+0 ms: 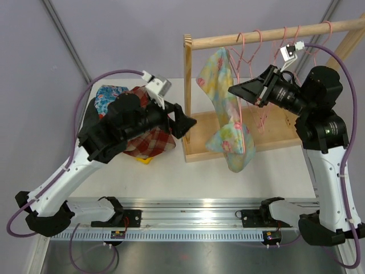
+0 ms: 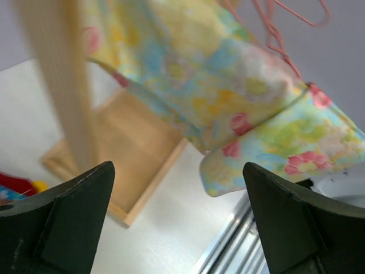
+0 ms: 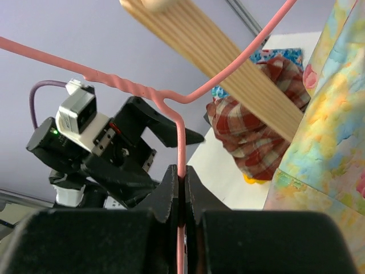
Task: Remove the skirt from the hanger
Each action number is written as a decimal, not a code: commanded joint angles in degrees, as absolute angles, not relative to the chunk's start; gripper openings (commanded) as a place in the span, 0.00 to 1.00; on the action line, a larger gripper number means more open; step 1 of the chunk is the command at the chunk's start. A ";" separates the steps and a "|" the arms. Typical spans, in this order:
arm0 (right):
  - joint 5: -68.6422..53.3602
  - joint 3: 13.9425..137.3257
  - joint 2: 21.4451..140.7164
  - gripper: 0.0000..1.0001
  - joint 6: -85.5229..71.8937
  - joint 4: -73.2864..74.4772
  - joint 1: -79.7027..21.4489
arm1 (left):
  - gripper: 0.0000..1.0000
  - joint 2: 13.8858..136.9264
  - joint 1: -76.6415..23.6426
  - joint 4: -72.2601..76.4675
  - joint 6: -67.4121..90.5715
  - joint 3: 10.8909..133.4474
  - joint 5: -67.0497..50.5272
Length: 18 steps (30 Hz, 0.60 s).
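The skirt (image 1: 225, 108), a floral cloth in yellow, blue and pink, hangs from a pink wire hanger (image 1: 246, 54) on the wooden rail. My right gripper (image 1: 232, 90) is at the skirt's right side, just below the rail. In the right wrist view its jaws (image 3: 181, 177) are shut on the hanger's pink wire (image 3: 125, 85), with the skirt (image 3: 325, 131) at the right edge. My left gripper (image 1: 191, 121) stands open and empty left of the rack's post. In the left wrist view the fingers (image 2: 178, 168) frame the table, below the skirt (image 2: 228, 91) and hanger (image 2: 274, 34).
The wooden rack has a post (image 1: 187, 97), a top rail (image 1: 274, 33) and a flat base (image 1: 274, 134). More pink hangers (image 1: 311, 48) hang on the rail to the right. A pile of clothes, red plaid (image 1: 149, 141) and blue floral (image 1: 108, 97), lies under my left arm.
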<state>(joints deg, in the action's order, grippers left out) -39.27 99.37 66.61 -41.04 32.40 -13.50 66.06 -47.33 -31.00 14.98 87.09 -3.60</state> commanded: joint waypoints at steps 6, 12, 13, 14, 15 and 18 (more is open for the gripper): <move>-39.55 94.14 55.12 0.00 -45.79 27.33 -13.89 | 0.99 68.72 -66.96 -13.55 13.62 74.01 -11.87; -39.73 92.99 52.39 0.00 -47.63 28.04 -13.80 | 0.83 73.56 -71.71 -6.95 14.59 74.61 -10.81; -39.64 92.90 52.21 0.00 -47.55 28.30 -13.80 | 0.77 74.96 -72.07 -6.42 14.50 75.05 -10.38; -39.38 92.81 51.95 0.00 -47.55 28.65 -13.80 | 0.66 75.49 -72.51 -5.55 14.33 76.19 -10.28; -39.38 92.64 51.68 0.00 -47.46 28.83 -13.80 | 0.60 76.02 -72.60 -5.28 14.15 76.64 -10.20; -39.29 92.90 51.50 0.00 -46.94 30.14 -13.89 | 0.49 76.99 -73.21 -4.66 13.80 77.78 -8.97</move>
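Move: Some 13 cm right, 5 cm back and 12 cm below the open left hand is the floral skirt's near lower corner; the skirt's middle is about 14 cm right, 3 cm ahead and 6 cm below. The rack's left post stands about 12 cm ahead, 1 cm left. From the right hand, already pinching the hanger's stem, the skirt's middle is 3 cm ahead, 2 cm left and 12 cm down; the rail runs about 11 cm straight ahead, 6 cm up. Swinging right, back and down, about 15 cm to the right and 13 cm back, the left hand makes for the skirt's near lower corner, turning some 30 degrees clockwise until its fingers point almost straight right, then half closing around the fold. The right hand keeps its pinch on the hanger and draws it about 9 cm back from the rail. ##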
